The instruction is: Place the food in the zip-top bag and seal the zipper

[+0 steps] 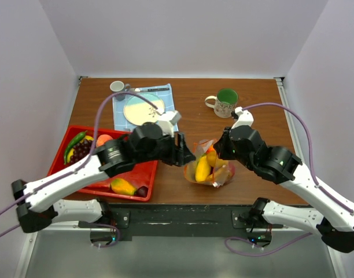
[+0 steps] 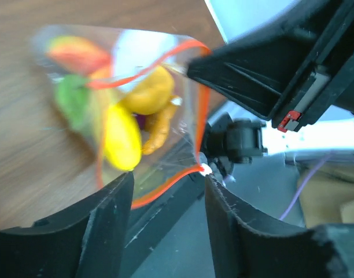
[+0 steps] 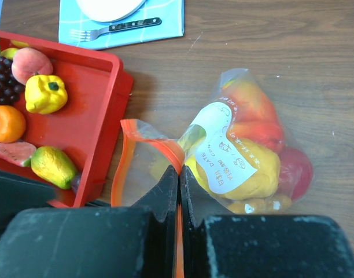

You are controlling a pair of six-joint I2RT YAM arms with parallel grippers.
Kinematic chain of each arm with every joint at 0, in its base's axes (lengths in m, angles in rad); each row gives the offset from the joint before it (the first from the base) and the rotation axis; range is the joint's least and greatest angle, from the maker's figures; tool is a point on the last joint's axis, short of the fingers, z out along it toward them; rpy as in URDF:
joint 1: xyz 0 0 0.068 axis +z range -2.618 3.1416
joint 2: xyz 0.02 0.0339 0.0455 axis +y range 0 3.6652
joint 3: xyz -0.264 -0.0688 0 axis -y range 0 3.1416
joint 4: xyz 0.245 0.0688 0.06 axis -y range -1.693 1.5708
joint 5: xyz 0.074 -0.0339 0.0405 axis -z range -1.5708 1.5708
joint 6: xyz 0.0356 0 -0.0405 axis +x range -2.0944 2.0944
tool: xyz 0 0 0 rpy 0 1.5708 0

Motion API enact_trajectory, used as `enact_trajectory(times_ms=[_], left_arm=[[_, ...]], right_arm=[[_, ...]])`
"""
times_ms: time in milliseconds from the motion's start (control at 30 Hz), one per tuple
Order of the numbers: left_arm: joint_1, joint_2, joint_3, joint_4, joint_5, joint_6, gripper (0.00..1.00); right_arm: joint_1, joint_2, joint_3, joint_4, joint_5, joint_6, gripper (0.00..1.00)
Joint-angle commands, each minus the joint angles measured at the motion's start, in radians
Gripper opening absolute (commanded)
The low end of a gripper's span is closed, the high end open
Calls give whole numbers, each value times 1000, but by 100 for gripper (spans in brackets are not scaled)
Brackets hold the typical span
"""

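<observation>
The clear zip-top bag (image 1: 209, 167) hangs above the table from my right gripper, holding several yellow, orange and red food pieces (image 3: 246, 165). Its orange zipper (image 3: 126, 156) gapes open on the tray side. My right gripper (image 3: 179, 172) is shut on the zipper strip at the bag's mouth. My left gripper (image 2: 168, 184) is open, and a corner of the zipper (image 2: 165, 184) lies beyond its fingertips. More food stays in the red tray (image 1: 139, 174): a yellow pepper (image 3: 45, 94), an orange (image 3: 6, 123), a mango (image 3: 54, 167) and grapes (image 1: 80, 152).
A green-lined mug (image 1: 225, 103) stands at the back right. A plate (image 1: 143, 109) on a blue placemat with a fork (image 3: 125, 26) lies at the back, with a small grey cup (image 1: 117, 86) beside it. The table's front edge is just below the bag.
</observation>
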Motion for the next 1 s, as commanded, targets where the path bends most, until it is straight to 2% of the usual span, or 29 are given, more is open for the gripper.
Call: enact_trajectory(times_ms=[0,33,167,367,567,667,700,733,767,867,967], left_arm=[[8,-98,-46,-186,-231,-18,52],[8,-104,-71,-186,-241,-43,48],[7,-109,-186,-95,-220,-78,48],[7,-43,-246,10,-220,-100,61],[15,-11,-263,82,-251,-120,54],[13,26,-238,104,-231,-117,36],[13,37,-224,113,-223,-112,15],[11,52,-215,125,-205,-112,5],[2,57,-204,122,-203,-118,0],[-63,57,-116,96,-274,-155,0],[-97,66,4,44,-381,-227,0]], right_arm=[[-2,-3,64,10,37,-10,0],[-2,5,69,15,36,-11,0],[-3,20,87,24,33,-13,0],[-2,36,100,18,31,-13,0],[-2,37,84,27,31,-13,0],[-3,43,83,31,11,-8,0],[-2,50,83,33,7,-8,0],[-3,51,84,39,-10,-8,0],[-2,54,89,42,-22,-10,0],[28,74,87,79,-103,-10,0],[99,111,87,90,-52,-2,0]])
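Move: The near-left stretch of the bag's orange zipper rim hangs about 11 cm below the open left fingers, some 3 cm to their left and 2 cm ahead. Inside the bag, the yellow squash lies roughly 4 cm ahead, 4 cm right and 15 cm below that hand, and the yellow pepper 5 cm ahead, 8 cm right and 13 cm below. From the right hand, already pinching the rim's far side, the left stretch is about 13 cm left, 3 cm back and 9 cm down. Out to its left by about 5 cm and then down some 12 cm, the left hand drops outside the open bag while turning a little counter-clockwise. It eases back right and slightly forward onto the orange rim, shuts its fingers to pinch it, then starts lifting. The right hand keeps its pinch, shifting about 2 cm left at the end. ##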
